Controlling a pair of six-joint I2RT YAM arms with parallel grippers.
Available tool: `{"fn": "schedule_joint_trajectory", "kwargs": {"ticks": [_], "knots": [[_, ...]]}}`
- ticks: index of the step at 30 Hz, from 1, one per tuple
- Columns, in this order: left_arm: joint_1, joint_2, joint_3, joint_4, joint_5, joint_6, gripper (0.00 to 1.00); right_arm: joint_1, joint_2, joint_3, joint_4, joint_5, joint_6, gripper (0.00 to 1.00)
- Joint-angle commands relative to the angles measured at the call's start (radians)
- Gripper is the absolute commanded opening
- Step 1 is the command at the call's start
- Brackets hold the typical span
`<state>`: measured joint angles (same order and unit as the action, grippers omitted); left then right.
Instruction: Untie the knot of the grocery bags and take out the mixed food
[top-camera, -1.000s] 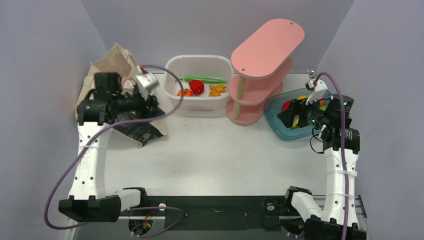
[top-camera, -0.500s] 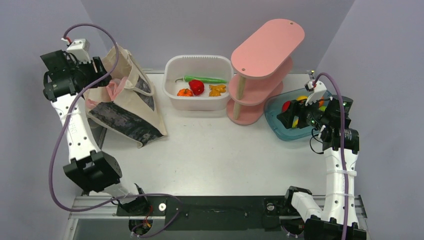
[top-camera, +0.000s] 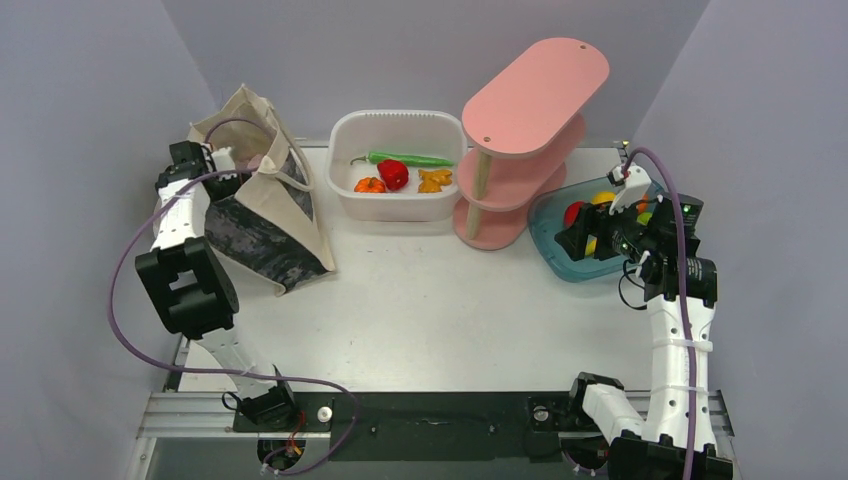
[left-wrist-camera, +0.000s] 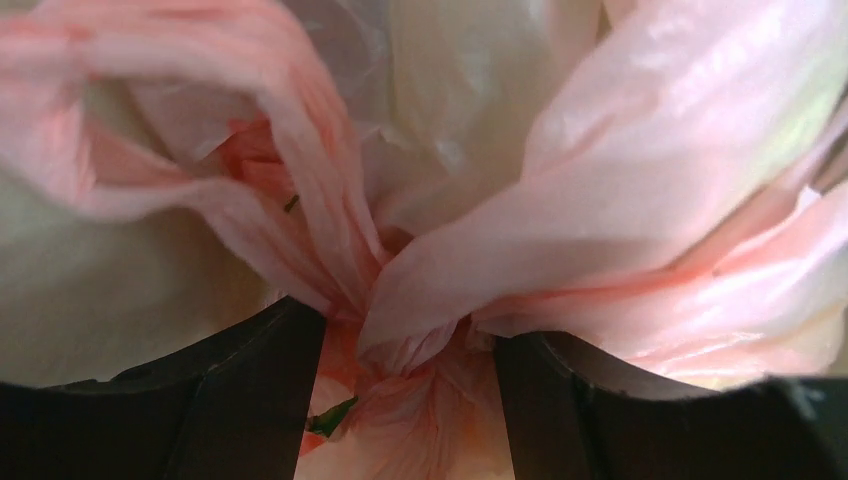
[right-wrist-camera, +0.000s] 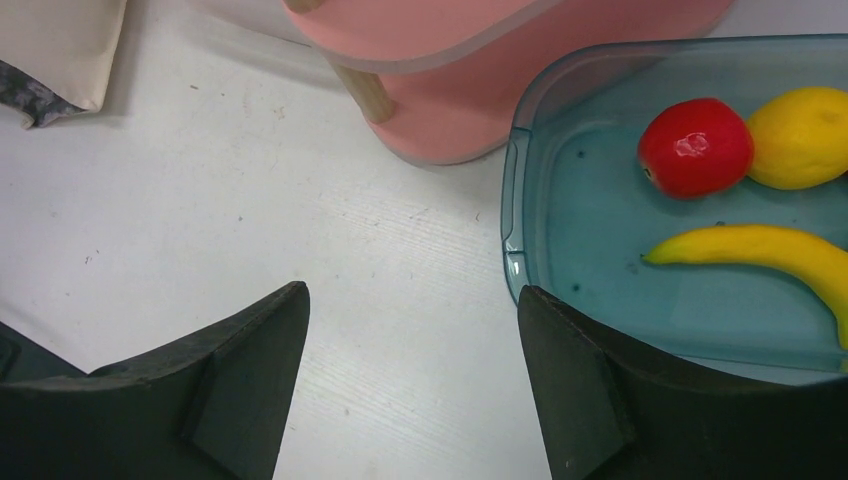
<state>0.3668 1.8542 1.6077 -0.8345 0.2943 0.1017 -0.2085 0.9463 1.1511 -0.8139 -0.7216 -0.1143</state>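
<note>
The beige canvas tote (top-camera: 268, 215) with its dark patterned patch stands at the table's back left, mouth up. Inside it sits the pink plastic bag (top-camera: 254, 160), tied shut. My left gripper (top-camera: 236, 168) reaches into the tote's mouth from the left. In the left wrist view this gripper (left-wrist-camera: 410, 330) is open, its two dark fingers (left-wrist-camera: 260, 390) straddling the bag's twisted knot (left-wrist-camera: 400, 300). The mixed food is hidden inside the bags; only a green sliver (left-wrist-camera: 327, 418) shows through. My right gripper (top-camera: 572, 238) (right-wrist-camera: 412, 295) hangs open and empty over bare table beside the blue tray.
A white tub (top-camera: 345, 128) with red, green and orange peppers stands at the back centre. Right of it is a pink three-tier shelf (top-camera: 535, 85). The blue tray (right-wrist-camera: 518, 200) holds an apple (right-wrist-camera: 695, 147), a lemon (right-wrist-camera: 800, 135) and a banana (right-wrist-camera: 770, 250).
My left arm swung up and out to the far left, then came back down into the tote's mouth. The tote stayed upright. The right arm stayed still.
</note>
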Motion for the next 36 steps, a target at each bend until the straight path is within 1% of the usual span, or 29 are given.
{"fn": "schedule_joint_trajectory", "kwargs": {"ticks": [1,3,4,5,6,7,10,13,15,18,25,28,32,36], "knots": [[-0.058,-0.005,-0.072,0.155,0.044,-0.052,0.59,0.001,-0.001,0.004,0.005,0.021,-0.025,0.72],[-0.066,0.0,-0.078,0.182,0.099,-0.07,0.58,0.001,-0.001,0.01,-0.002,0.026,-0.033,0.72],[-0.065,0.001,-0.066,0.183,0.121,-0.076,0.42,0.001,-0.002,0.014,-0.008,0.029,-0.035,0.72],[-0.064,-0.007,-0.057,0.175,0.162,-0.08,0.17,0.001,-0.003,0.015,-0.01,0.033,-0.039,0.72],[-0.064,-0.014,-0.038,0.17,0.177,-0.083,0.07,0.001,-0.005,0.017,-0.011,0.034,-0.041,0.72],[-0.061,-0.043,-0.033,0.171,0.197,-0.091,0.0,0.001,-0.006,0.017,-0.014,0.035,-0.043,0.72],[-0.029,-0.137,-0.037,0.228,0.215,-0.141,0.0,0.001,-0.012,0.014,-0.013,0.035,-0.043,0.71],[0.035,-0.25,-0.016,0.289,0.22,-0.216,0.0,0.001,-0.015,0.009,-0.012,0.03,-0.039,0.71],[0.066,-0.296,0.017,0.309,0.241,-0.239,0.0,0.001,-0.017,0.005,-0.011,0.025,-0.036,0.71],[0.078,-0.351,0.075,0.339,0.251,-0.255,0.0,0.001,-0.018,-0.005,-0.009,0.019,-0.033,0.71],[0.081,-0.398,0.187,0.397,0.236,-0.332,0.0,0.002,-0.017,-0.004,-0.002,0.016,-0.031,0.7],[0.081,-0.419,0.228,0.45,0.204,-0.368,0.0,0.002,-0.023,-0.005,-0.001,0.014,-0.034,0.7],[0.081,-0.42,0.321,0.503,0.148,-0.42,0.0,0.001,-0.027,-0.01,0.002,0.009,-0.035,0.7],[0.075,-0.395,0.433,0.551,0.155,-0.487,0.0,0.001,-0.027,-0.008,0.004,0.002,-0.033,0.7]]}}
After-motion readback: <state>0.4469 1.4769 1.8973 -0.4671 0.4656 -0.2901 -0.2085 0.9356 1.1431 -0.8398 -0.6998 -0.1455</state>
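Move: The pink grocery bag's knot sits almost between the left hand's open fingertips, about 2 cm farther ahead, 2 cm to the right and 1 cm lower. The canvas tote around it has its middle some 6 cm to the right of the hand and 3 cm back, a little lower; the white bin is about 35 cm right and 5 cm ahead, some 8 cm lower. From the idle right hand the knot lies roughly 67 cm left, 17 cm ahead and 16 cm lower. The left hand noses a few centimetres forward and right, dipping slightly into the tote, and its fingers close fully from about half open, pinching the pink plastic right at the knot. Keeping that pinch, it lifts almost straight up, about 35 cm out of the tote, while the wrist tips up some 55 degrees so that the fingers go from pointing steeply down to nearly level forward. ##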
